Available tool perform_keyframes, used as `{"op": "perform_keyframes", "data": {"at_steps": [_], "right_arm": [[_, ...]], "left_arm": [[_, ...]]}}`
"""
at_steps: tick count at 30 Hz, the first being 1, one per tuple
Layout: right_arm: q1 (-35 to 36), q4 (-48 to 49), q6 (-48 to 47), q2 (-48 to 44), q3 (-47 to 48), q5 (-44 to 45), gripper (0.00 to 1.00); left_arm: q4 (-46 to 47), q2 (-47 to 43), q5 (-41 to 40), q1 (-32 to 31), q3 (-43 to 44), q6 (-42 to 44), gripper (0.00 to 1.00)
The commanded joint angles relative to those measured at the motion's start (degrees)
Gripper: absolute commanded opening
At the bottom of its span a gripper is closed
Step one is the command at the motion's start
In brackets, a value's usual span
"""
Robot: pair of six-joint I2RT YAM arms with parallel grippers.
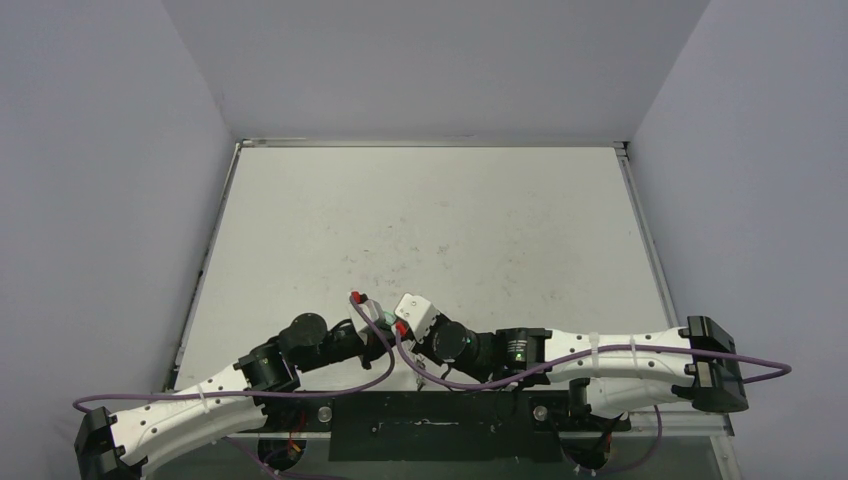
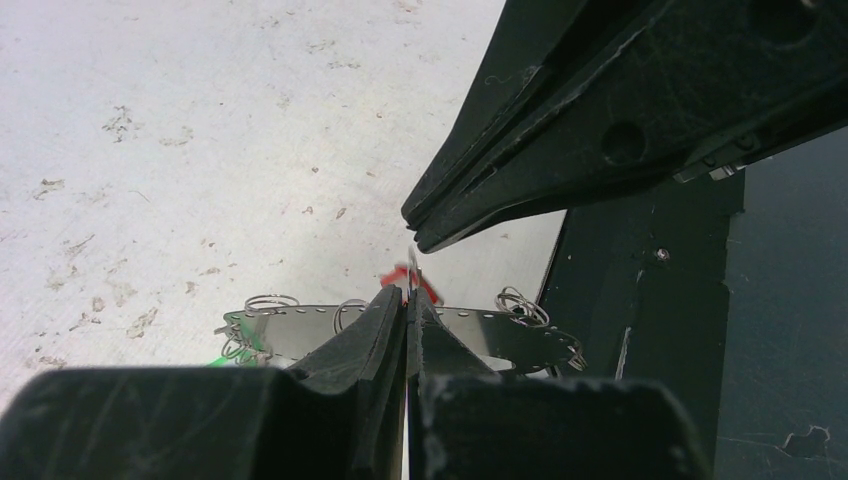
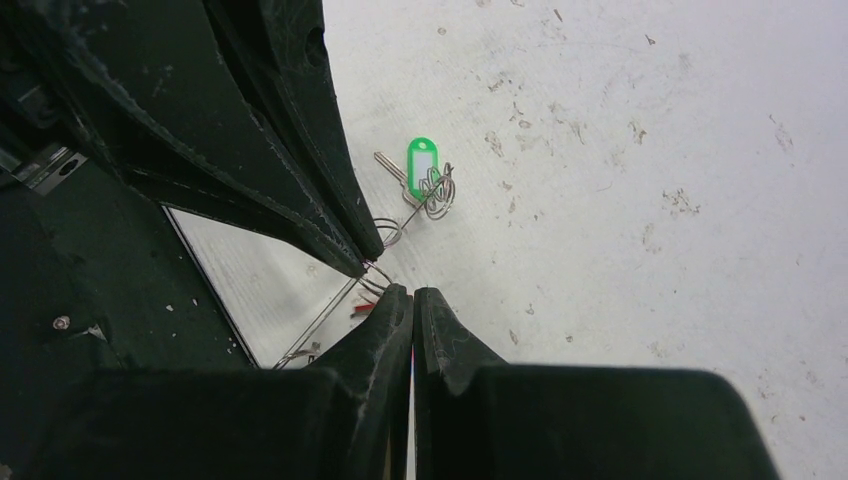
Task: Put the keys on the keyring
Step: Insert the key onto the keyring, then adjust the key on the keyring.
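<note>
Both grippers meet tip to tip low over the table's near edge. My left gripper (image 2: pixel 408 300) is shut, and a small ring of the keyring (image 2: pixel 300 335) sits at its tips; the keyring is a flat perforated metal band fringed with wire rings. The right gripper (image 3: pixel 412 294) is shut, with a sliver of red between its pads, and the red tag (image 2: pixel 426 287) of one key shows just past them. The green-tagged key (image 3: pixel 422 163) hangs among rings at the keyring's far end. In the top view the arms hide most of this.
The white table (image 1: pixel 430 220) is scuffed, with raised rails along its left and right sides. A black mounting plate (image 1: pixel 440 420) runs along the near edge, right under the grippers. Purple cables (image 1: pixel 380 350) loop over both wrists.
</note>
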Motion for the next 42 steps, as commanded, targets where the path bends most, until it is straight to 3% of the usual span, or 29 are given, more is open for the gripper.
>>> {"op": "perform_keyframes", "data": {"at_steps": [1, 10, 13, 19, 26, 29, 32, 38, 42], "right_arm": [[-0.4, 0.6, 0.5, 0.1, 0.3, 2.0, 0.0], [-0.4, -0.1, 0.8, 1.2, 0.0, 2.7, 0.0], [-0.4, 0.7, 1.0, 0.5, -0.7, 2.9, 0.09], [-2.0, 3.7, 2.5, -4.4, -4.5, 1.6, 0.4], [-7.2, 11.7, 2.4, -15.4, -12.3, -10.2, 0.7], [-7.4, 15.6, 2.0, -20.7, -15.9, -10.3, 0.84], [-7.4, 17.3, 1.1, -24.2, -17.6, -9.7, 0.86], [-7.4, 22.9, -4.5, -27.3, -21.5, -17.0, 0.91], [-7.4, 26.8, -9.2, -25.5, -23.3, -26.2, 0.89]], "left_arm": [[5.0, -0.5, 0.6, -0.1, 0.6, -0.5, 0.0], [5.1, -0.6, 0.6, -0.1, 0.6, -0.6, 0.0], [4.9, -0.6, 0.5, -0.1, 0.5, -0.6, 0.0], [4.3, -1.6, 0.6, -0.1, 0.0, -0.4, 0.0], [4.7, -5.7, 2.1, -0.1, -1.9, 0.6, 0.0], [6.3, -8.0, 3.5, -0.1, -3.5, 1.4, 0.0], [8.8, -10.2, 4.9, -0.1, -5.9, 2.1, 0.0], [15.5, -12.8, 8.5, -0.1, -9.9, 4.1, 0.0], [18.5, -12.8, 11.7, -0.1, -10.9, 5.9, 0.0]]}}
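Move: The right fingers are shut at the small ring pinched in the left fingertips, which lies about 3 cm to the right hand's left, 1 cm back and 1 cm lower. From the right hand, the red tag hangs some 5 cm below, 2 cm back and 3 cm left; the metal plate's middle is 4 cm below, 3 cm back and 3 cm left; the green tag sits 3 cm ahead, 6 cm left and 6 cm lower. For the left hand, the ring is right at its fingertips. Down slightly, then off to its right by about 4.5 cm, the right hand lets go beside the ring, its fingers spreading nearly wide; it then climbs some 6 cm from its lowest point, drawing back a little and rolling its left side up over 20 degrees. The left hand keeps its pinch on the ring and, late on, eases back about 2.5 cm with a small clockwise turn. ##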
